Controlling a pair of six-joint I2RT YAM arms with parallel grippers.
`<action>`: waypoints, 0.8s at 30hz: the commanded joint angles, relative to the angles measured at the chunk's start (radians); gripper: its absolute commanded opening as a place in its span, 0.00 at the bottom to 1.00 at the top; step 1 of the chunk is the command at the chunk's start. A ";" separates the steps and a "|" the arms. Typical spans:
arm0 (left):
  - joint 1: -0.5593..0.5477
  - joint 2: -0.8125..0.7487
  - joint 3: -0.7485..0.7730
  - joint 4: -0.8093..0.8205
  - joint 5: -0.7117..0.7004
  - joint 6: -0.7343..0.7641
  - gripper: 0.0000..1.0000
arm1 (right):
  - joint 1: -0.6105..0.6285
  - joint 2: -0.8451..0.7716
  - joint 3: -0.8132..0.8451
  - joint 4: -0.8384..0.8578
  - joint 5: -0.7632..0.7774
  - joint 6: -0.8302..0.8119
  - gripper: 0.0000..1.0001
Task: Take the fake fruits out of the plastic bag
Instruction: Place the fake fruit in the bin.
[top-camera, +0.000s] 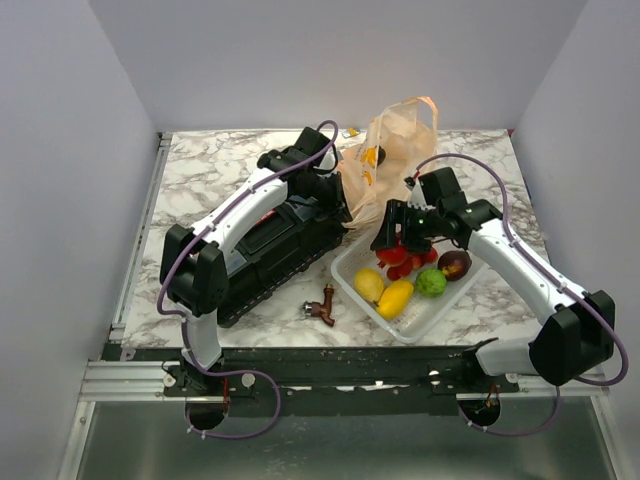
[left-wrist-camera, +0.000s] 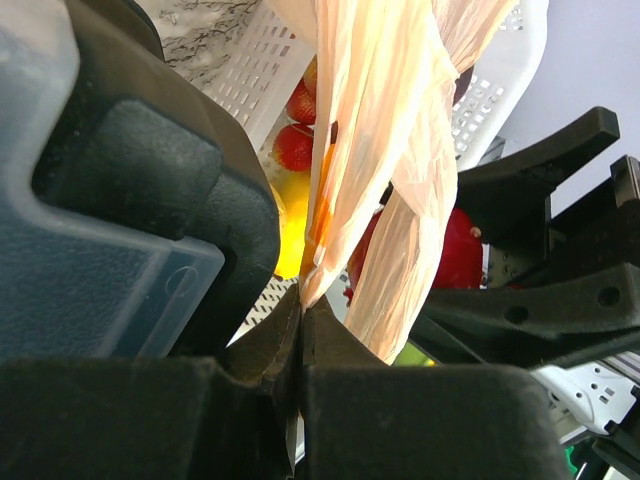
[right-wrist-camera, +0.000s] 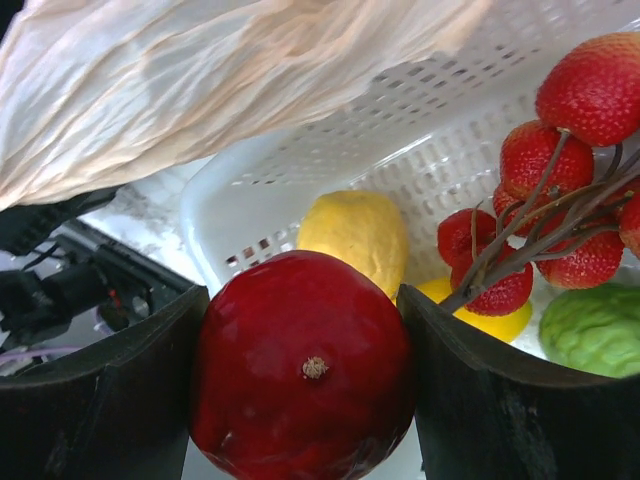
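Note:
The tan plastic bag (top-camera: 395, 150) stands bunched at the back of the table. My left gripper (left-wrist-camera: 303, 300) is shut on a fold of the bag (left-wrist-camera: 380, 150). My right gripper (right-wrist-camera: 302, 300) is shut on a glossy red apple (right-wrist-camera: 300, 370), held up over the back wall of the white mesh basket (right-wrist-camera: 440, 140), just under the bag's edge (right-wrist-camera: 200, 80). In the basket lie a lemon (right-wrist-camera: 355, 235), a red berry cluster (right-wrist-camera: 545, 200), a lime (right-wrist-camera: 595, 330) and a yellow mango (top-camera: 396, 298). The bag's inside is hidden.
A maroon-brown fruit (top-camera: 455, 264) also lies in the basket (top-camera: 425, 318). A long black case (top-camera: 280, 250) lies under the left arm. A small brown object (top-camera: 322, 305) sits on the marble table (top-camera: 200, 175) near the basket's left corner. White walls enclose three sides.

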 joint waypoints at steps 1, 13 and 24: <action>0.013 -0.023 -0.042 -0.026 -0.037 0.006 0.00 | 0.006 0.008 -0.028 0.065 0.143 -0.029 0.51; -0.004 -0.006 -0.039 -0.045 -0.042 0.011 0.00 | 0.006 0.037 -0.093 0.136 0.230 -0.015 0.82; -0.007 0.006 -0.035 -0.050 -0.042 0.020 0.00 | 0.005 -0.001 -0.033 0.085 0.251 -0.015 0.93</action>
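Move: The right hand already holds the pomegranate over the bin, whose middle lies about 4 cm back, 6 to its right and 11 below. The lychee bunch sits roughly 2 cm back and 6 right, the round yellow fruit 8 back and 4 left, the long yellow fruit 12 back and 4 right, all some 10 cm or more down. From the left hand, the bin's middle is about 9 cm back, 16 right and well below. Down by some 4 cm, and also forward and right by 2 to 3 cm each, the right hand sinks towards the fruit in the bin, its fingers tilting about 10 degrees steeper. Partway down the fingers open wider and let go of the pomegranate, then stay low and open. The left hand keeps its shut grip on the bag. ##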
